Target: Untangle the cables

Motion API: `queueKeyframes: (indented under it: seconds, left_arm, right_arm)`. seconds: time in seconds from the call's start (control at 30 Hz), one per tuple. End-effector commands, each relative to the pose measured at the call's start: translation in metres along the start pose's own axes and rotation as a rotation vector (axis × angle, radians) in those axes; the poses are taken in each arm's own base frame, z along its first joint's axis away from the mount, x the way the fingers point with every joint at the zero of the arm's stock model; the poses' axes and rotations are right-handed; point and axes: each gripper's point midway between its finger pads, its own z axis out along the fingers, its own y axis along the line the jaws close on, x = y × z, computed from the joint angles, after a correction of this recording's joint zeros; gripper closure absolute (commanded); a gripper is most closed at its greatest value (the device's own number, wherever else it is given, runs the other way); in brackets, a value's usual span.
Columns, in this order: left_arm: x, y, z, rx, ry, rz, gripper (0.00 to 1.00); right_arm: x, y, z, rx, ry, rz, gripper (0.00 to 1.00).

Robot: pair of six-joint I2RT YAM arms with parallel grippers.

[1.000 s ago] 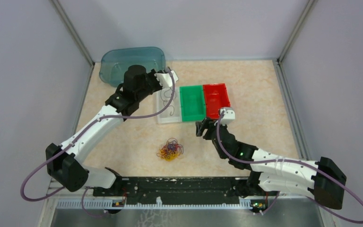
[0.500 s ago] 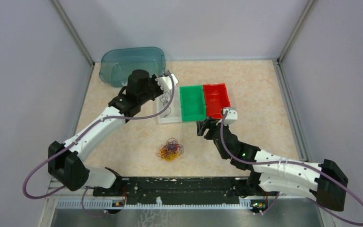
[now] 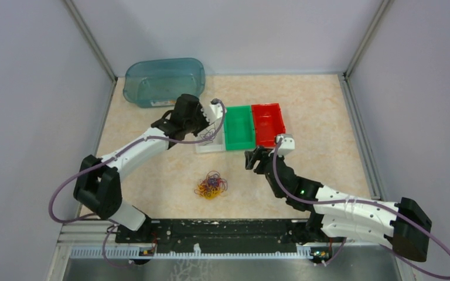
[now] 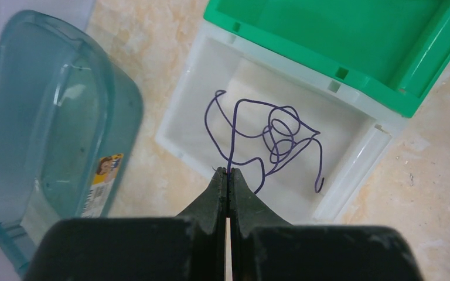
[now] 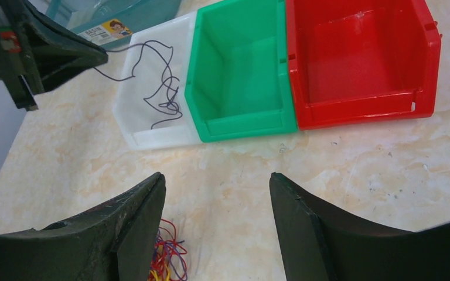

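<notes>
A purple cable [image 4: 278, 133] lies curled in the white bin [image 4: 351, 171], and one end rises into my left gripper [image 4: 228, 171]. That gripper is shut on the strand, just above the bin's near-left edge. From above, the left gripper [image 3: 208, 130] hangs over the white bin [image 3: 211, 149]. A tangle of red, yellow and purple cables [image 3: 211, 185] sits on the table in front of the bins, also at the bottom of the right wrist view as the tangle [image 5: 167, 257]. My right gripper [image 3: 252, 159] stands open over bare table to the right of the tangle, holding nothing.
A green bin [image 3: 238, 143] and a red bin [image 3: 268, 124], both holding nothing, stand side by side to the right of the white one. A teal plastic tub [image 3: 164, 79] is at the back left. Grey walls close in the table on three sides.
My left arm has swung right and down, bringing its gripper from near the teal tub to low over the white bin with the purple cable. The right arm has barely moved.
</notes>
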Motion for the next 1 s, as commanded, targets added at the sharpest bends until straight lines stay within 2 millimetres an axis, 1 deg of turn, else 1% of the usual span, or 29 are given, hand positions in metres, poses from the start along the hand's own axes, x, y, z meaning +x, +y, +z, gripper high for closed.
queueKeyframes:
  seconds: [0.0, 0.3, 0.47, 0.57, 0.63, 0.67, 0.73, 0.8, 0.83, 0.87, 0.93, 0.97]
  left_arm:
    - [0.017, -0.016, 0.019, 0.057, 0.048, -0.036, 1.00]
    - [0.040, -0.022, 0.060, 0.028, 0.087, -0.007, 1.00]
    - [0.055, -0.027, 0.079, 0.020, 0.103, 0.021, 1.00]
    - [0.066, -0.035, 0.088, 0.036, 0.118, 0.042, 1.00]
    - [0.069, -0.035, 0.090, 0.037, 0.124, 0.042, 0.98]
    - [0.068, -0.033, 0.090, 0.036, 0.118, 0.037, 0.95]
    - [0.058, -0.027, 0.084, 0.056, 0.098, 0.023, 0.78]
    - [0.044, -0.020, 0.073, 0.090, 0.075, -0.001, 0.61]
    - [0.036, -0.018, 0.064, 0.112, 0.068, -0.019, 0.54]
    - [0.028, -0.015, 0.055, 0.132, 0.054, -0.030, 0.45]
    - [0.008, -0.012, 0.037, 0.170, 0.014, -0.040, 0.21]
    - [-0.002, -0.011, 0.027, 0.189, -0.009, -0.039, 0.11]
  right_arm:
    - [-0.013, 0.000, 0.000, 0.007, -0.043, 0.043, 0.34]
    - [-0.014, 0.004, 0.002, -0.003, -0.044, 0.045, 0.34]
    - [-0.014, 0.004, 0.002, -0.001, -0.046, 0.044, 0.35]
    - [-0.013, 0.003, 0.003, 0.001, -0.046, 0.040, 0.35]
    - [-0.013, 0.003, 0.003, 0.003, -0.045, 0.038, 0.35]
    - [-0.013, 0.002, 0.003, 0.004, -0.045, 0.038, 0.35]
    - [-0.013, 0.002, 0.002, 0.003, -0.047, 0.040, 0.35]
    - [-0.014, 0.001, 0.001, 0.002, -0.051, 0.043, 0.35]
    - [-0.014, 0.001, 0.001, 0.001, -0.052, 0.045, 0.35]
    - [-0.015, 0.001, 0.001, -0.001, -0.054, 0.048, 0.35]
    - [-0.015, 0.001, 0.000, -0.007, -0.057, 0.053, 0.35]
    - [-0.015, 0.001, -0.001, -0.010, -0.056, 0.053, 0.35]
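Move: The left hand, shut on the purple cable whose loops already lie below it, has the white bin's middle some 3 cm ahead, 3 cm to its right and 14 cm down. The green bin sits about 10 cm to the right of the white one; the teal tub is roughly 22 cm ahead and 13 cm left of the hand, the cable tangle 19 cm back and 3 cm right. From the right hand, the white bin lies about 17 cm ahead and 16 cm left. Down into the white bin goes the left hand, about 12 cm, easing some 2.5 cm forward on the way while the fingers tip a little further downward. Near the bottom it opens from shut to about three quarters, letting go of the purple cable, and with the fingers still spreading it starts back up, by about 3 cm. ##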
